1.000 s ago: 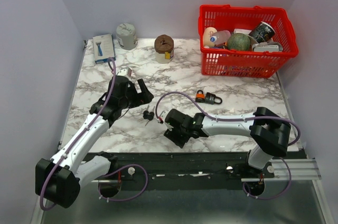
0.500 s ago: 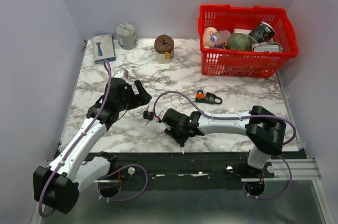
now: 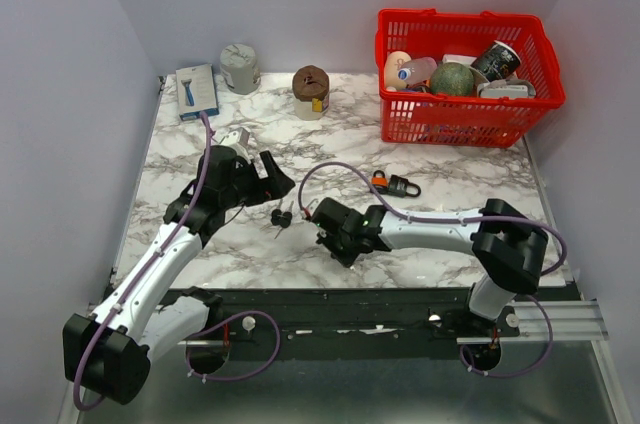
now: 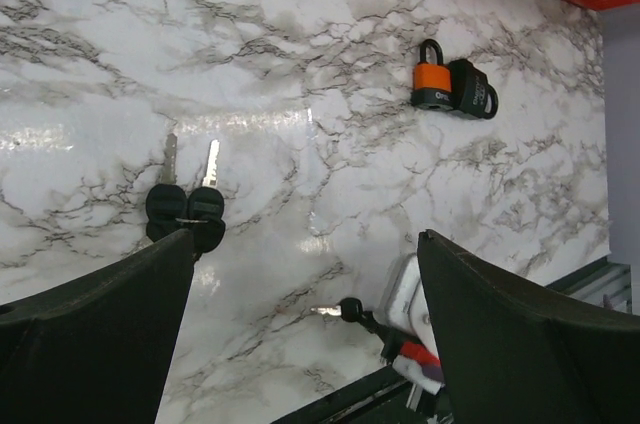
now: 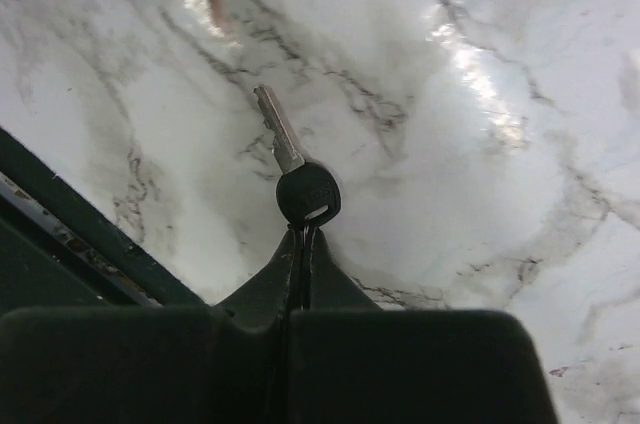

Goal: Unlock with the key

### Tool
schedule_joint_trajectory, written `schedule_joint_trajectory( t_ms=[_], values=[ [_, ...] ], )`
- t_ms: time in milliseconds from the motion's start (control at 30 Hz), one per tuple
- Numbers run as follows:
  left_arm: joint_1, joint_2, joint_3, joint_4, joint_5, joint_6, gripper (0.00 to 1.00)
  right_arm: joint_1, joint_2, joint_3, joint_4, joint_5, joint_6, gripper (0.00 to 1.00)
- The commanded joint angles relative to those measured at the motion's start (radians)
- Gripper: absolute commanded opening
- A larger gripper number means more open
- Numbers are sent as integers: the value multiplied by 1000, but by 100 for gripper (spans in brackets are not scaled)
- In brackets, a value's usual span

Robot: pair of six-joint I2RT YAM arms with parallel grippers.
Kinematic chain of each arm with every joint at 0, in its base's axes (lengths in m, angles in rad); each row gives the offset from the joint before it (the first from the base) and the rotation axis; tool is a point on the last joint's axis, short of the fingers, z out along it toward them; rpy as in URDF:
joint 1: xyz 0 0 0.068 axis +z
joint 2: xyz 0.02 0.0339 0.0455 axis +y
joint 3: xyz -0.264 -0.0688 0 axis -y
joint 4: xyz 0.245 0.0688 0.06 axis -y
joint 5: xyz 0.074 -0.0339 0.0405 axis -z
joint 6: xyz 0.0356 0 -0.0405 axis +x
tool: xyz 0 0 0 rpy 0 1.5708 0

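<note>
A silver key with a black head [image 5: 300,179] sticks out from the tips of my right gripper [image 5: 303,234], which is shut on the head's lower edge, blade pointing away over the marble. The left wrist view shows that same key [image 4: 345,310] just above the table near its front edge. A pair of black-headed keys [image 4: 187,209] lies flat to its left. An orange padlock [image 4: 433,84] and a black padlock [image 4: 472,89] lie together farther back. My left gripper [image 3: 262,176] hangs open above the key pair [image 3: 282,216], holding nothing. From above, the right gripper [image 3: 318,214] sits beside those keys.
A red basket [image 3: 465,74] full of items stands at the back right. A brown-lidded jar [image 3: 311,92], a grey can [image 3: 240,68] and a blue box [image 3: 197,91] line the back. The table's dark front rail [image 5: 60,234] runs close below the held key.
My right gripper has closed on the single key and barely moved. The left gripper stayed almost in place, still open.
</note>
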Motion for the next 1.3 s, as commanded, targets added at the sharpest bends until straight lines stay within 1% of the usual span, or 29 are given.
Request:
schedule_joint_trajectory(
  t_ms=[0, 33, 100, 200, 233, 300, 333, 433, 567, 667, 700, 733, 1000, 1133, 1200, 1233, 1267],
  values=[
    [4, 3, -2, 90, 147, 25, 98, -110, -104, -21, 7, -47, 56, 1],
    [4, 7, -3, 120, 164, 25, 98, -166, -124, -21, 15, -102, 81, 1],
    [1, 12, -5, 159, 231, 19, 98, -222, -167, -18, 38, -145, 108, 1],
    [-28, 18, -8, 251, 290, 2, 97, -311, -238, 5, 59, -214, 171, 1],
    [-41, 25, -6, 286, 292, 2, 97, -349, -262, 14, 63, -240, 209, 1],
    [-92, 38, -2, 311, 289, 5, 97, -381, -281, 46, 66, -254, 253, 1],
    [-109, 55, 3, 320, 280, 5, 97, -416, -291, 57, 66, -274, 295, 1],
    [-175, 102, 14, 345, 254, 0, 97, -466, -324, 102, 66, -288, 364, 1],
    [-221, 167, 35, 357, 221, -8, 96, -513, -348, 152, 67, -299, 447, 1],
    [-244, 219, 51, 361, 220, -17, 94, -527, -356, 172, 93, -325, 512, 1],
    [-250, 233, 55, 383, 227, -18, 91, -527, -356, 175, 111, -330, 523, 1],
    [-255, 255, 63, 390, 233, -23, 85, -529, -356, 180, 118, -342, 541, 1],
    [-293, 326, 67, 495, 253, -86, 79, -529, -359, 163, 148, -368, 572, 1],
    [-299, 349, 67, 519, 250, -100, 67, -529, -360, 159, 153, -366, 567, 1],
    [-301, 349, 67, 526, 246, -104, 62, -529, -361, 156, 153, -368, 566, 1],
    [-301, 349, 63, 527, 244, -106, 57, -529, -362, 152, 153, -368, 567, 1],
    [-301, 349, 63, 533, 243, -109, 56, -529, -362, 151, 153, -368, 567, 1]
  ],
)
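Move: In the right fingers already, close above the table, the keys lie from the left hand about 13 cm to its right, 11 cm back and some 17 cm below. The right hand takes them to the left gripper, roughly 12 cm ahead of it, 13 cm left and 16 cm above. From the right hand, the spare keys lie about 9 cm ahead and 12 cm left, the orange padlock 17 cm ahead and 10 cm right, the black padlock 16 cm ahead and 15 cm right, all on the table. Carrying the keys off the table, the right hand rises about 22 cm while reaching 14 cm forward, swinging its shut fingers from pointing down to pointing left at the left gripper. The left hand sweeps some 15 cm right to meet it, arching up 4 cm and down again, turning about 25 degrees clockwise, then closes its wide-open fingers partway by the hanging keys. ##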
